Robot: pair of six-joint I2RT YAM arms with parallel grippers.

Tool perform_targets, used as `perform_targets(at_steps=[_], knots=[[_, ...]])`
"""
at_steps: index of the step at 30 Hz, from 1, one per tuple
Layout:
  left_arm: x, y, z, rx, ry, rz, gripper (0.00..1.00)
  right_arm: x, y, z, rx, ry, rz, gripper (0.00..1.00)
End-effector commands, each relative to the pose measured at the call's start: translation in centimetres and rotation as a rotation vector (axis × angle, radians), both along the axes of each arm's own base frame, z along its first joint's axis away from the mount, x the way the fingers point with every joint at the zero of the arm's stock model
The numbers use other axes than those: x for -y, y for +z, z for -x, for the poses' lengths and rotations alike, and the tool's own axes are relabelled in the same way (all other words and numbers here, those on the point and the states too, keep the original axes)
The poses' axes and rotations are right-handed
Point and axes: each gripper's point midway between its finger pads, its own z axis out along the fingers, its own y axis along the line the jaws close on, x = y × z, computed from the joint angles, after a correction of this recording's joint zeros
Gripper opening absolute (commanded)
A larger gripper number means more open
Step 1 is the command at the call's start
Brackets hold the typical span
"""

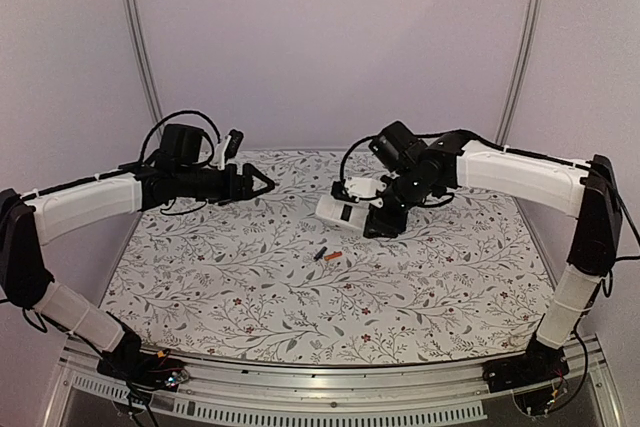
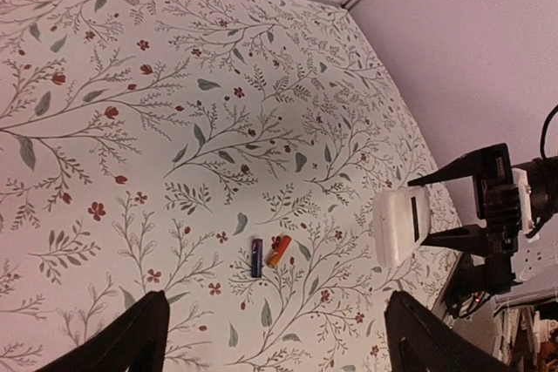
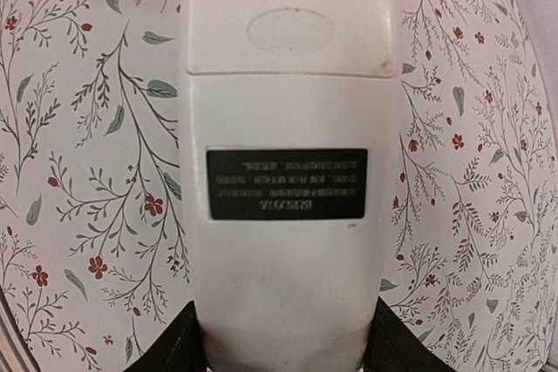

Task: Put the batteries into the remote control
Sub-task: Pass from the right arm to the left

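The white remote control (image 3: 288, 111) fills the right wrist view, back side up with a black label on it. My right gripper (image 3: 283, 341) is shut on its near end, one dark finger (image 3: 170, 350) pressed against each side. From above, the remote control (image 1: 340, 209) is held just over the middle-back of the table. Two batteries lie side by side on the cloth in front of it, a dark one (image 2: 256, 257) and an orange one (image 2: 279, 251). My left gripper (image 2: 277, 315) hangs open above the table to the left, holding nothing.
A white floral cloth (image 1: 220, 277) covers the table. Pale walls with metal corner posts (image 1: 140, 47) close off the back and sides. The metal rail (image 1: 330, 387) with both arm bases runs along the near edge.
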Motion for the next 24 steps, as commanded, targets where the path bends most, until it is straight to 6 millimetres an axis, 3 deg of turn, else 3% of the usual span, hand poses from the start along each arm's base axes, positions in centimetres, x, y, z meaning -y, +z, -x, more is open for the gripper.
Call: perform_targets(at_steps=[1, 9, 14, 19, 24], knots=[[3.3, 0.9, 3.5, -0.105, -0.159, 0.141, 0.84, -0.6, 2.2, 2.8, 0.095, 0.078, 0.048, 0.39], [6.6, -0.5, 8.2, -0.217, -0.314, 0.153, 0.73, -2.1, 3.5, 7.0, 0.185, 0.191, 0.112, 0.38], [9.0, -1.6, 10.6, -0.249, -0.412, 0.132, 0.68, -2.6, 3.5, 7.9, 0.218, 0.231, 0.134, 0.38], [9.9, -3.0, 11.5, -0.269, -0.44, 0.084, 0.63, -3.0, 4.0, 8.4, 0.239, 0.251, 0.132, 0.38], [10.3, -2.5, 12.0, -0.272, -0.475, 0.1, 0.53, -3.1, 4.7, 8.8, 0.269, 0.27, 0.132, 0.37]])
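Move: The remote control, held at one end by the right fingers, has its middle about 6 cm to that hand's left, 2 cm ahead and 3 cm above; from the open left hand it lies some 20 cm to the right, 2 cm back and 4 cm lower. On the table, the dark battery is about 13 cm left of the right hand, 2 cm ahead and 13 cm below, with the orange battery 3 cm to its right and level with it. The remote control, still pinched at one end, is carried back about 8 cm by the right hand, a little left and up, turning some 15 degrees counter-clockwise before slowing almost to a stop. The left hand comes back and to its right, about 15 cm in all, sinking late, turning clockwise and narrowing its fingers around the remote's free end; contact can't be seen. ##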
